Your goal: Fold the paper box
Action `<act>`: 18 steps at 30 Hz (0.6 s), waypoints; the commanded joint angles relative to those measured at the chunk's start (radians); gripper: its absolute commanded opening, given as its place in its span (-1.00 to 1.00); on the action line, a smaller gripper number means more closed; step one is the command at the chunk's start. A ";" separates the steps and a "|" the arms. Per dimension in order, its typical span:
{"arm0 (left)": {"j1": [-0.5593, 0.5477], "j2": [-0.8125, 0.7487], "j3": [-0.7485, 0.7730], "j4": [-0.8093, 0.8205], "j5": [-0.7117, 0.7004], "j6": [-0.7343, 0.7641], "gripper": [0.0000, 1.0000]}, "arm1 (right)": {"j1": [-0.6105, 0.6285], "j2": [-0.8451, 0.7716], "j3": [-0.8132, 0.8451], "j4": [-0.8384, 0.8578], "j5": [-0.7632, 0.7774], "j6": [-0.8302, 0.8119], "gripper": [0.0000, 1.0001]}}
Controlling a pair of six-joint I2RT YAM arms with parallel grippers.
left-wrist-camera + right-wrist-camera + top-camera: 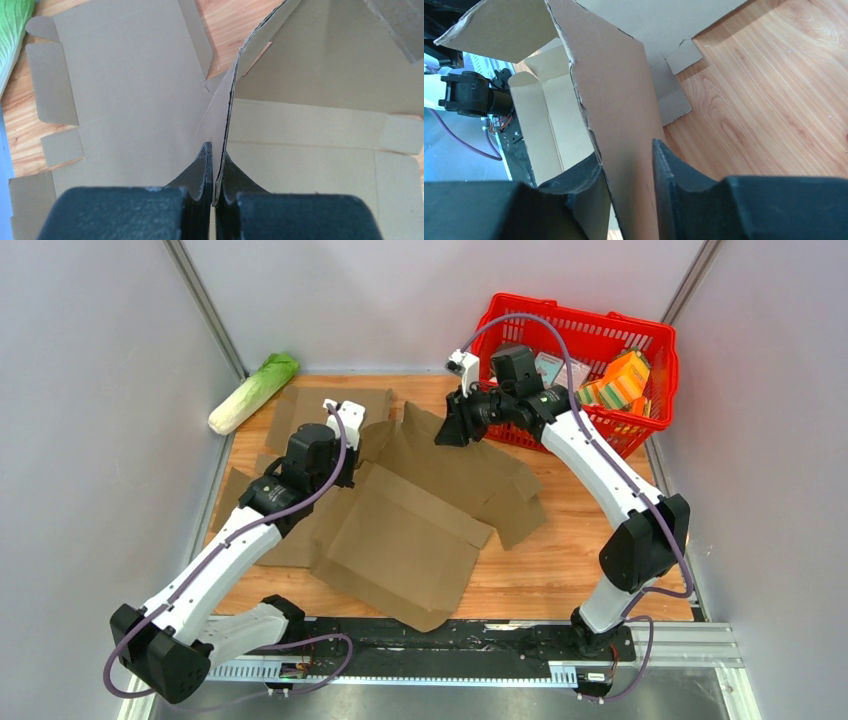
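A flat brown cardboard box blank [410,530] lies spread over the wooden table. My left gripper [348,468] is over its left part. In the left wrist view it [216,160] is shut on the edge of a raised panel [260,45], which stands edge-on between the fingers. My right gripper [452,430] is at the blank's far flap. In the right wrist view its jaws [626,150] stand apart on either side of a lifted flap [614,90]. The flap touches the left finger [584,175], and a wide gap between the fingers shows.
A red basket [590,340] holding cartons stands at the back right, close behind my right arm. A napa cabbage [253,392] lies at the back left by the wall; it also shows in the left wrist view [12,30]. Bare wood [774,90] lies right of the blank.
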 commanded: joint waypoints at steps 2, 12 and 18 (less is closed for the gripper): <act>0.000 -0.020 0.017 0.127 0.053 0.029 -1.00 | -0.016 -0.005 -0.016 0.069 0.054 0.005 -0.47; 0.010 0.045 0.105 -0.078 -0.164 -0.109 -0.48 | -0.027 0.004 0.061 -0.130 0.082 -0.043 -1.00; 0.012 -0.012 0.084 -0.133 -0.017 -0.179 -0.35 | -0.027 0.044 0.122 -0.166 0.125 0.007 -1.00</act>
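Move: The paper box's side flap is already pinched at the left fingertips. The raised panel's edge between the open right fingers is about 18 cm to the left hand's right and 8 cm ahead, roughly level. From the right hand, that panel edge is right at the fingertips; the box floor's middle lies some 21 cm back, 7 cm left and 22 cm below, and the red basket's middle about 26 cm right, 14 cm ahead and 15 cm below. Shut the right fingers on the raised panel's edge, holding nearly still until they pinch it. Then open the left fingers to about a third to let go of the flap, easing that hand some 1.5 cm left and slightly forward. As the left releases, draw the gripped edge about 2.5 cm right and some 1.5 cm down, away from the left hand. ##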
